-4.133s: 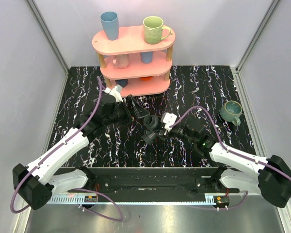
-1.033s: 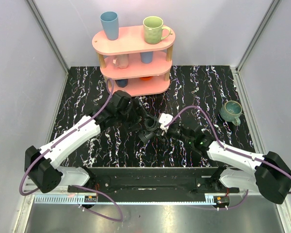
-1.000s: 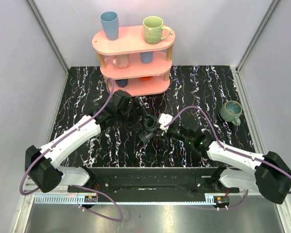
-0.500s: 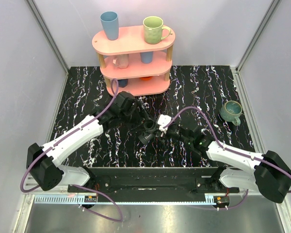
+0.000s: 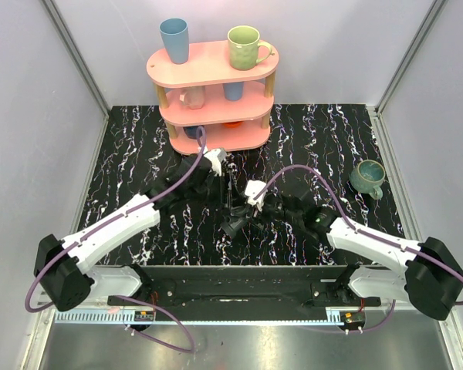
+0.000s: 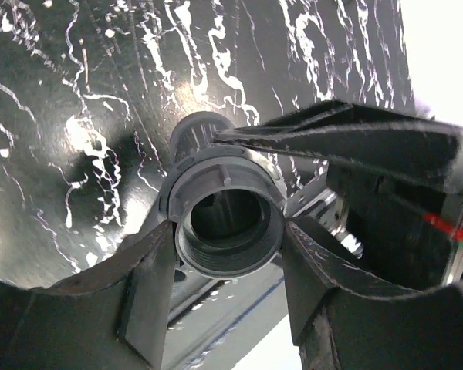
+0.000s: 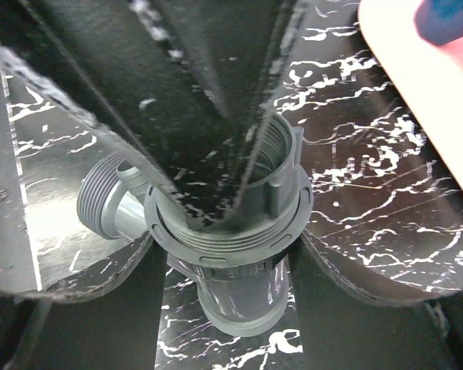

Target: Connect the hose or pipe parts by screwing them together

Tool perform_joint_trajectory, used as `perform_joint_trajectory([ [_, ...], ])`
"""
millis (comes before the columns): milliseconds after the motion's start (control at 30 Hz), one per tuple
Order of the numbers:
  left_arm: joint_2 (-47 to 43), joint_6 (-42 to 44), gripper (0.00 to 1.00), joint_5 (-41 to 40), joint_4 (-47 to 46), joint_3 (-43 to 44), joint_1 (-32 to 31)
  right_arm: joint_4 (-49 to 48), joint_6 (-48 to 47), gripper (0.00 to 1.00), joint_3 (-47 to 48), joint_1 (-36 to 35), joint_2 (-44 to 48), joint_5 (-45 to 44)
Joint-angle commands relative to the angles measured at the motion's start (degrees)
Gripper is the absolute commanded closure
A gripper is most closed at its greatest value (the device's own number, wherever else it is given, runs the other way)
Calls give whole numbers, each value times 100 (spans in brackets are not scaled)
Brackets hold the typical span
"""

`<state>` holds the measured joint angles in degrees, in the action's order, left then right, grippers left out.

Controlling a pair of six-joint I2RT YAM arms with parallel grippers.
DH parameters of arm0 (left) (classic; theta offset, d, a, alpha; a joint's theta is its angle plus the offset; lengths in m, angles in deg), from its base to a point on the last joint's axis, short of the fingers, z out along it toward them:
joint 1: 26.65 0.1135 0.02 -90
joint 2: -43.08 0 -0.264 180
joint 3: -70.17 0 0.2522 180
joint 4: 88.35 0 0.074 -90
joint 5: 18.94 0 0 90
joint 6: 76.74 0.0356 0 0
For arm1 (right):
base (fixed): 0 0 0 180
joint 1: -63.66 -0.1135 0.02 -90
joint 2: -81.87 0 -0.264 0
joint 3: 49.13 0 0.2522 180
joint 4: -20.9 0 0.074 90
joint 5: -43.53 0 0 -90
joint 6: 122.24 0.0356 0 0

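The grey T-shaped pipe parts [image 5: 234, 222] hang just above the marbled table, at its middle. My right gripper [image 5: 243, 217] comes in from the right and is shut on the fitting's body [image 7: 239, 304] below its wide flange. A threaded side branch [image 7: 100, 202] sticks out to the left. My left gripper [image 5: 228, 202] reaches in from the upper left. Its two fingers [image 6: 150, 270] press on either side of the open threaded end [image 6: 228, 258], so the left gripper [image 6: 228, 239] is shut on that end. The right gripper [image 7: 230, 254] sees the left fingers [image 7: 216, 154] crossing over the opening.
A pink three-tier shelf [image 5: 208, 71] stands at the back, with a blue cup [image 5: 174, 40] and a green mug [image 5: 245, 46] on top. A teal mug [image 5: 366, 176] sits on the table at the right. Grey walls close in both sides.
My left gripper swung right from beside the shelf onto the fitting, and its jaws narrowed around the threaded end. The right gripper shifted slightly left, still holding the fitting.
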<state>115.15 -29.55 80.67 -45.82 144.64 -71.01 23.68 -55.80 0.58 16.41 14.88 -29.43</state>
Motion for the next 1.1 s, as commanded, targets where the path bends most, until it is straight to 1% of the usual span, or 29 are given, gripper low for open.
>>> perform_joint_trajectory([
  [0, -378, 2219, 100, 1068, -1506, -542, -3, -89, 184, 100, 668, -31, 71, 1327],
  [67, -396, 2653, 100, 1297, -1375, -516, -3, 165, 202, 100, 808, 13, 71, 1538],
  [100, -378, 2977, 100, 1298, -1140, -446, -3, 245, 202, 100, 844, 31, 123, 1583],
  [167, -335, 3242, 100, 1377, -823, -376, 6, 272, 237, 100, 818, 75, 194, 1514],
  [200, -299, 3435, 100, 1421, -743, -297, 15, 281, 254, 98, 800, 101, 290, 1461],
  [233, -282, 3489, 100, 1482, -698, -270, 32, 272, 272, 98, 774, 119, 334, 1426],
  [333, -273, 3752, 100, 1965, -671, -296, 138, 272, 307, 100, 625, 259, 545, 1608],
  [367, -290, 3866, 100, 2271, -680, -322, 199, 281, 316, 100, 572, 303, 581, 1723],
  [433, -282, 4567, 100, 2816, -715, -463, 252, 281, 342, 100, 545, 365, 660, 2030],
  [467, -282, 4832, 100, 3349, -768, -507, 278, 307, 386, 100, 545, 382, 660, 2153],
  [500, -238, 5148, 99, 3511, -768, -516, 279, 316, 412, 100, 563, 374, 616, 2268],
  [567, -168, 5326, 93, 3679, -777, -464, 279, 299, 474, 100, 589, 382, 537, 2497],
  [600, -63, 5318, 81, 3671, -768, -359, 279, 290, 500, 100, 598, 374, 459, 2515],
  [633, -1, 5257, 63, 3488, -759, -280, 279, 264, 518, 100, 581, 382, 432, 2506],
  [700, 201, 4958, 36, 3146, -444, 97, 296, 193, 553, 100, 502, 382, 414, 2428],
  [733, 271, 4897, 30, 2970, -278, 238, 375, 158, 571, 100, 440, 374, 440, 2314],
  [767, 307, 4704, 18, 2925, -84, 335, 436, 158, 571, 100, 414, 382, 475, 2261],
  [800, 307, 4529, 2, 2881, -83, 406, 515, 140, 562, 100, 387, 383, 545, 2217],
  [833, 273, 4361, 1, 2819, -83, 424, 646, 132, 527, 100, 335, 374, 563, 2129],
  [867, 255, 3960, 1, 2793, -100, 459, 709, 132, 518, 100, 317, 382, 598, 2093],
  [933, 167, 3632, 1, 2740, -135, 529, 832, 36, 483, 100, 291, 382, 590, 1945],
  [967, 141, 3291, 1, 2705, -135, 556, 850, -9, 466, 100, 282, 383, 572, 1892],
  [1033, 62, 2955, 1, 2669, -100, 644, 911, -88, 448, 100, 282, 383, 528, 1725],
  [1067, 26, 2649, 1, 2652, -118, 653, 920, -123, 439, 100, 282, 374, 511, 1646],
])
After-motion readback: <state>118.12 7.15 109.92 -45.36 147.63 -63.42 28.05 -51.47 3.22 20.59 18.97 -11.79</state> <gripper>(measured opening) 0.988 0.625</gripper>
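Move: The fitting's threaded collar is already pinched between the left fingers, so it lies right at that hand; from the right hand, which grips the fitting just below it, it sits some 3 cm above, about 2 cm left and 1 cm ahead. The fitting's elbow end lies from the left hand roughly 5 cm back, 2 cm left and 5 cm below. The pink shelf's lowest board is about 24 cm ahead of the left hand, 3 cm left and 12 cm lower. The collar is twisted clockwise some 45 degrees by the left fingers while the right hand keeps its grip on the fitting, both hands drawing back about 4 cm. The left fingers then open wide and come forward and slightly up, starting to turn back counter-clockwise; the right lifts the fitting and eases forward a little. ##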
